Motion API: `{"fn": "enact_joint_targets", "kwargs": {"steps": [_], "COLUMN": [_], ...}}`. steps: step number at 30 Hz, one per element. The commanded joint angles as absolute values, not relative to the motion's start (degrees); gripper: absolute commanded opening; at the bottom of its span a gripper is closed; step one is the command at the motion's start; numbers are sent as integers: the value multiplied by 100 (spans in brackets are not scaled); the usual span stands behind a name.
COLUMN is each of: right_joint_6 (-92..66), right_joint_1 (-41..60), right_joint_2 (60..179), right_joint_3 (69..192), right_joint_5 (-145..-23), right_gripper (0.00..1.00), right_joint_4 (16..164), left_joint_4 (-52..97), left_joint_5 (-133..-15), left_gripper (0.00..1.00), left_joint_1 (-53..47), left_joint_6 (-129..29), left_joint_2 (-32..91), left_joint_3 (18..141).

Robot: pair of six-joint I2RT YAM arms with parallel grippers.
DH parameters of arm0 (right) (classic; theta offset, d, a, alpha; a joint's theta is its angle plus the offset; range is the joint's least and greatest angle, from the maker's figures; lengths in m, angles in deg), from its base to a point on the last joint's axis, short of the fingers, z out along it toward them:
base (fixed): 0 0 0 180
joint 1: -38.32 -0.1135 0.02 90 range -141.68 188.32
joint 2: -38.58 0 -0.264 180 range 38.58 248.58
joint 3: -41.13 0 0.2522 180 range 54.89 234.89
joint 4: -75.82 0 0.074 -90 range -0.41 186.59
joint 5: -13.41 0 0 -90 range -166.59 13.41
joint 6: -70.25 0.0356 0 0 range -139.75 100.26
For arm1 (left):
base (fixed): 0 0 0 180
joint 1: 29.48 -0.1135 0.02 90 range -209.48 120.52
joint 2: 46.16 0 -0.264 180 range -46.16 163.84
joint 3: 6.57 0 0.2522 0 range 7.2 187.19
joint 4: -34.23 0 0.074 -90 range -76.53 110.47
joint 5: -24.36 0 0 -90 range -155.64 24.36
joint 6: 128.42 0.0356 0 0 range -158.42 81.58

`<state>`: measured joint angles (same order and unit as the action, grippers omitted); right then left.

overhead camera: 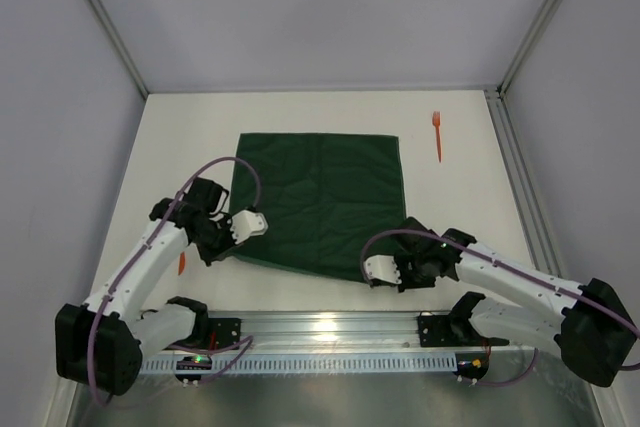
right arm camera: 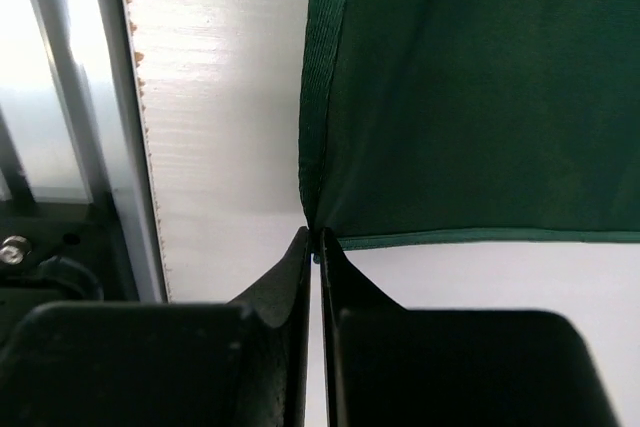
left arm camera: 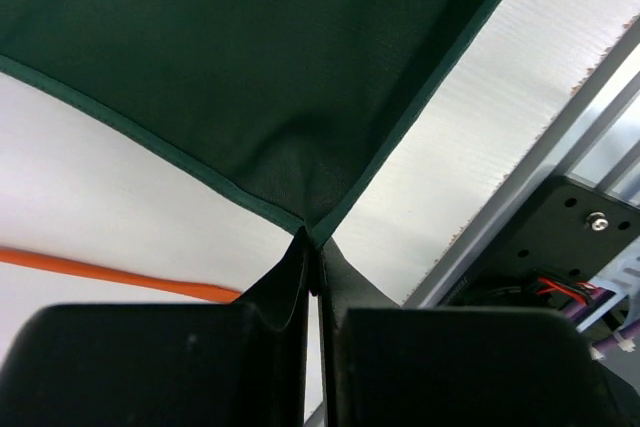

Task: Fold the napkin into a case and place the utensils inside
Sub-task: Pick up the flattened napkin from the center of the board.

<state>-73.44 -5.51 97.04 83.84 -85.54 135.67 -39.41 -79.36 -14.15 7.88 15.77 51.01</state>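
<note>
The dark green napkin point(overhead camera: 318, 202) lies spread flat as a square on the white table; no case is in view. My left gripper point(overhead camera: 255, 223) is shut on its near left corner, and the cloth point(left arm camera: 250, 67) rises from the pinched tips point(left arm camera: 313, 247). The near right corner point(right arm camera: 480, 87) is pinched in my shut right gripper point(overhead camera: 375, 269), whose tips point(right arm camera: 314, 237) meet at the hem. One of the utensils, an orange fork point(overhead camera: 437, 135), lies at the far right, apart from the cloth. A second orange utensil point(overhead camera: 181, 263) point(left arm camera: 100, 275) lies by my left arm, partly hidden.
A metal rail point(overhead camera: 330, 332) runs along the near table edge between the arm bases. Grey walls and frame posts point(overhead camera: 520, 47) close in the table on three sides. Purple cables loop over both arms.
</note>
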Motion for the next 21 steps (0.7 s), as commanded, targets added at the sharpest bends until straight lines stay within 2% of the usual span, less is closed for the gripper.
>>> {"fn": "enact_joint_targets", "kwargs": {"steps": [1,6,13,16,21], "right_joint_6": [-7292,-6950,-6116,-5861,-5631], "right_joint_1": [-589,-588,-414,210,1211], "right_joint_2": [9405,9018,9411,9955,10721], "right_joint_3": [9029,9804,10217,10445,10788], "right_joint_5": [-8695,-8784,-8231,-8203,-8212], "right_gripper": [4,4,4,4,4], "right_joint_4": [14432,14997,13575,12889,11702], "left_joint_4": [-4632,-5178,-4232,-3581,-2990], "left_joint_5": [-8173,-8243,-7471,-7066,-6750], "left_gripper": [0,0,0,0,0], "left_joint_1": [-1445,-1445,-1454,-1524,-1857], "left_joint_6": [632,343,-483,-651,-924], "left_joint_2": [1178,598,894,1333,2807], "left_joint_3": [5447,5790,6397,6643,7510]}}
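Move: Each hand holds a near corner of the flattened napkin, and its far edge lies out over the board: the far-left corner some 33 cm ahead of the left hand, 3 cm to its right and 7 cm below; the far-right corner about 37 cm ahead of the right hand, 2 cm to its right and 1 cm below. The orange utensil lies roughly 8 cm left of the left hand, 4 cm ahead and 7 cm down. The orange fork is some 36 cm ahead of the right hand, 12 cm to its right and 1 cm down. Keeping their pinch on the two near corners, both hands first lift, the left easing back a little as it rises, then sweep forward over the napkin towards its far edge, gaining speed. The left ends about 8 cm up and 8 cm out, turned some 20 degrees counter-clockwise, the right some 10 cm up and 13 cm out, drifting slightly left and turned about 25 degrees clockwise. ##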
